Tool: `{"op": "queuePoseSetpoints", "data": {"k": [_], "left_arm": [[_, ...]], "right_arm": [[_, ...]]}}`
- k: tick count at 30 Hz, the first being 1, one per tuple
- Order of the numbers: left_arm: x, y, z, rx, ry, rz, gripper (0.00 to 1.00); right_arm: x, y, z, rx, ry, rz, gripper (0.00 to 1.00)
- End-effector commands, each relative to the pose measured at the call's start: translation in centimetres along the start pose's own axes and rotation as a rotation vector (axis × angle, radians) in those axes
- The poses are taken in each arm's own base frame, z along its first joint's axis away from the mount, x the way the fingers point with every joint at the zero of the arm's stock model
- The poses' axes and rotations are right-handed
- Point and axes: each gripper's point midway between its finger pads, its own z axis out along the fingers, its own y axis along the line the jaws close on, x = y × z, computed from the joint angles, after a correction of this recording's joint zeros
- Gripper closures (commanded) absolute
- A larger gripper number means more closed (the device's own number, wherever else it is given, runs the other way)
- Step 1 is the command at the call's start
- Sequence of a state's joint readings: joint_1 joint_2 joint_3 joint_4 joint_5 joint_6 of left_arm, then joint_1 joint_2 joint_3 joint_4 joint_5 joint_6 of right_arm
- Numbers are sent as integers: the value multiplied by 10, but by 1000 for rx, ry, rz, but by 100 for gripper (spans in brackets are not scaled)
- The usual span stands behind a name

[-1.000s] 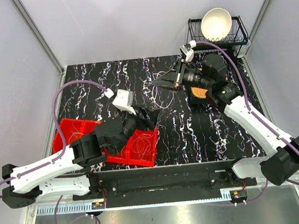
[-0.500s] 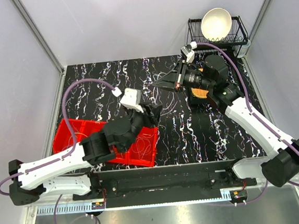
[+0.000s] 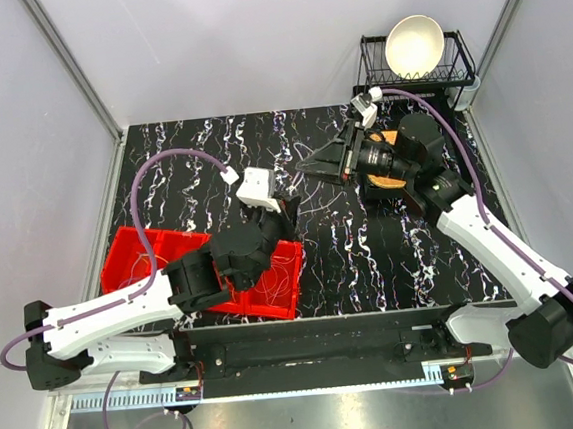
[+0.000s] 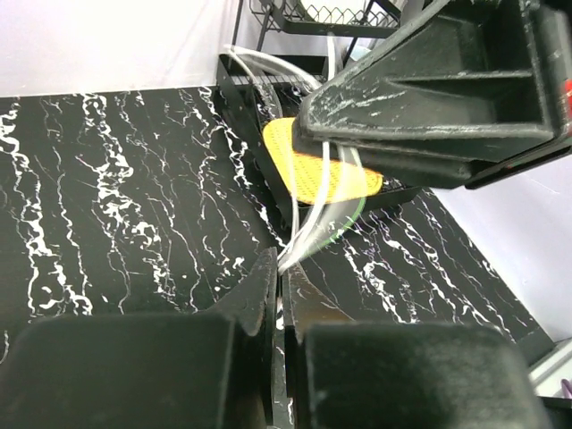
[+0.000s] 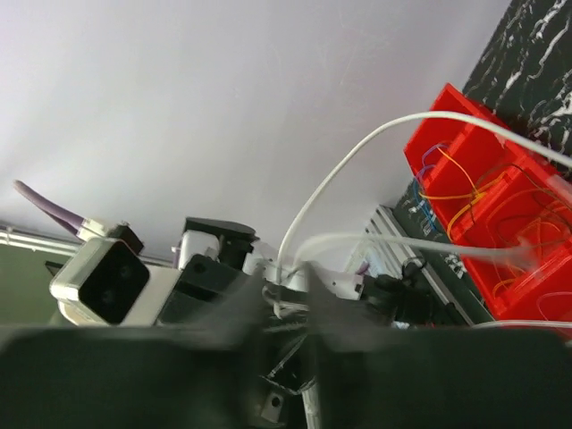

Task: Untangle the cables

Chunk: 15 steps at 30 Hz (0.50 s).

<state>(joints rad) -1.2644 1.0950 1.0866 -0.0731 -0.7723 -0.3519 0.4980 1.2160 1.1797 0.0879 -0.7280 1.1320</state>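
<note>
White cable (image 4: 308,228) strands run from my left gripper (image 4: 281,264) up to the right gripper's fingers (image 4: 429,98). The left jaws are shut on these strands. In the top view the left gripper (image 3: 293,207) sits mid-table, just below and left of my right gripper (image 3: 308,163). In the right wrist view the right gripper (image 5: 288,288) is blurred. Its jaws stand slightly apart, and the white cable (image 5: 331,179) drops into the gap. More thin orange cables (image 5: 465,201) lie in the red bin (image 5: 447,107).
The red bin (image 3: 118,241) sits at the near left under the left arm, wire loops (image 3: 272,276) inside. A black tray with a yellow pad (image 4: 313,170) lies behind the right gripper. A wire rack with a white bowl (image 3: 413,45) stands at the far right corner.
My left gripper moved forward and right toward the right gripper and shut on the white cable. The right gripper's jaws have parted a little.
</note>
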Motion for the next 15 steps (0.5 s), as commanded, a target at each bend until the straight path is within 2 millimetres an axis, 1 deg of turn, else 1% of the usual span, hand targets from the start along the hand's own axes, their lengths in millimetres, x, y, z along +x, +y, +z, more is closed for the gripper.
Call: {"op": "queuePoseSetpoints", "data": {"k": [1,2,3,4,5,6,7,8,9,10,11,12,13,14,15], "left_arm": [[-50,4,-11,-26,-108,-77,100],[-55,9,-15,-42,-109,-81,100],[-49,22,-19,-93,-79,-53,100],[-59,27,-24,-108,-82,-58,100],[-58,34,-27,-138,-64,-33,100],[-58,52,-36,-215,-27,0,100],[-56,62,-41,-256,-11,14,100],[-57,75,-46,-324,-17,-3,100],[-52,93,-57,-379,23,49,100],[-52,104,-64,-409,30,46,100],[-53,116,-68,-448,31,4,100],[-47,131,-78,-484,68,30,100],[-48,142,-85,-500,71,7,100],[-40,156,-90,-537,101,7,100],[-41,166,-98,-551,97,-11,100]], "right_arm": [[4,8,-5,-7,14,-55,34],[0,2,-5,28,-1,-76,26],[-5,-2,-7,76,-15,-167,12],[-6,-25,-13,199,-34,-160,8],[-10,-37,-17,260,-43,-241,4],[-9,-48,-26,342,-43,-237,0],[-17,-60,-31,410,-79,-252,0],[-17,-68,-35,440,-76,-270,0],[-17,-74,-38,463,-79,-266,0],[-14,-76,-39,467,-74,-265,0],[-10,-83,-40,477,-67,-249,1],[-7,-85,-39,472,-57,-240,0],[-5,-88,-38,472,-49,-226,0],[-2,-93,-38,473,-39,-215,0],[1,-94,-36,465,-27,-208,1]]}}
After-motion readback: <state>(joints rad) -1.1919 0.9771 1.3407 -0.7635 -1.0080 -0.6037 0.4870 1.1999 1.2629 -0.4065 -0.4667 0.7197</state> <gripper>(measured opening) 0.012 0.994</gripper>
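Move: With the white cable still pinched between both grippers, the middle of the red bin lies about 25 cm to the left hand's left, roughly level with it fore and aft, and some 31 cm below. The bin's right compartment is nearer, about 8 cm to the left and 2 cm back, at the same depth; its left compartment is roughly 40 cm left and 6 cm ahead. From the right hand, the bin's middle is about 30 cm left, 2 cm back and 36 cm down. Opening its fingers wide, the right hand lets go of the white cable, then sinks about 7 cm, easing off to its right and a little forward as its fingertips tip down. The left hand keeps its pinch and swings the cable left towards the middle of the red bin, some 13 cm and ever faster, high above the table, turning about 20 degrees counter-clockwise. ##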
